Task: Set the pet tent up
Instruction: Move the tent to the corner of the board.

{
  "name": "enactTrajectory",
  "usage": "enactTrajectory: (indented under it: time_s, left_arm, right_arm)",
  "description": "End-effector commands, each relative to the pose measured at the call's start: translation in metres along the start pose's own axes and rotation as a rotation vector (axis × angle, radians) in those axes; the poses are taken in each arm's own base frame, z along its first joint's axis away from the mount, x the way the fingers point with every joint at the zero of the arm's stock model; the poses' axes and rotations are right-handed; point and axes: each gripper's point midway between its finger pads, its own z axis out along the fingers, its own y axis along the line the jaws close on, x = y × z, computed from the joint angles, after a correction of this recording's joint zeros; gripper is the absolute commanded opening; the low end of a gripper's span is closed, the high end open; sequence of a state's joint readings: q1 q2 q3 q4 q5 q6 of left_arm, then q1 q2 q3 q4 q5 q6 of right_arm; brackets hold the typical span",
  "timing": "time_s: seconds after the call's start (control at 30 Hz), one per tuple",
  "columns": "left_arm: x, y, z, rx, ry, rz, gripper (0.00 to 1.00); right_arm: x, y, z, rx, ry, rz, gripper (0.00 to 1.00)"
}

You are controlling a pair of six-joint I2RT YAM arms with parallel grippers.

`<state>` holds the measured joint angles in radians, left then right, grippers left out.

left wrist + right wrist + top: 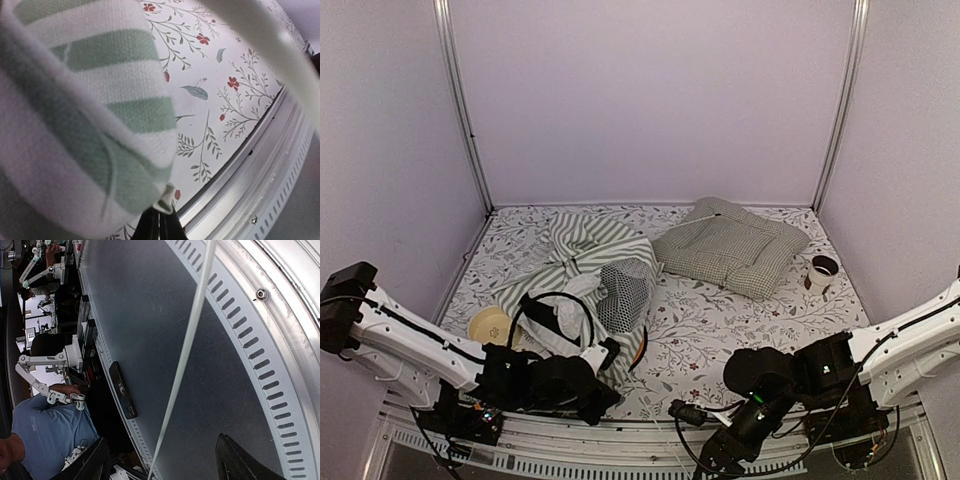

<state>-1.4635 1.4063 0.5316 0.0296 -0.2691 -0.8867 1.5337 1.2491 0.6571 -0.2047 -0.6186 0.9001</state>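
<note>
The pet tent (590,265) lies collapsed left of the table's middle, a heap of green-and-white striped fabric with its grey mesh window (625,292) on top. My left gripper (608,388) sits low at the tent's near edge. In the left wrist view it (160,222) is shut on a small corner tab (166,204) of the striped fabric (115,75), which bulges close to the camera. My right gripper (708,458) hangs beyond the table's near edge. There it (165,465) stands open, and a thin white pole (186,347) runs between its fingers (92,462) without touching them.
A green-checked cushion (730,245) lies at the back right, with a brown-and-white cup (820,272) beside it. A pale yellow bowl (492,325) sits left of the tent. The metal table rim (260,165) runs close under my left gripper. A person and other robot arms appear beyond the table in the right wrist view.
</note>
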Motion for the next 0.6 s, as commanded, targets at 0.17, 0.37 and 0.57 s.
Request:
enactTrajectory:
  time_s: [0.17, 0.37, 0.57]
  left_arm:
    - [-0.015, -0.008, -0.006, 0.024, -0.011, -0.003, 0.00]
    - [-0.019, -0.008, -0.008, 0.023, -0.015, 0.007, 0.00]
    - [-0.042, -0.015, -0.017, -0.016, -0.056, 0.074, 0.00]
  right_arm:
    - [-0.002, -0.006, 0.020, 0.003, 0.028, 0.018, 0.59]
    - [-0.008, -0.004, 0.022, 0.001, 0.015, 0.008, 0.09]
    - [-0.042, -0.001, 0.022, 0.036, -0.077, -0.024, 0.00]
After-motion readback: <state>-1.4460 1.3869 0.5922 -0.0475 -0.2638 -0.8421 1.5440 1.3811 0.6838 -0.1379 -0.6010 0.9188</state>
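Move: The right hand, open in front of the table's near edge, has the thin white tent pole running down between its fingers; the stretch to grip lies some 2 cm below and about 1 cm to its left. The tent corner the left hand still pinches is about 16 cm ahead, 17 cm left and 8 cm lower, and the middle of the yellow board under the tent some 33 cm ahead and 25 cm left. From the left hand the stretch to grip lies about 15 cm back, 17 cm right and 6 cm higher. The right hand sinks about 2 cm around the tent pole and, once nearly down, shuts its wide-open fingers on it close to the free end, edging 1 to 2 cm left, with the wrist barely turning. Meanwhile the left hand keeps its closed pinch on the tent's striped corner near the table's front edge and eases up by some 1.5 cm. ##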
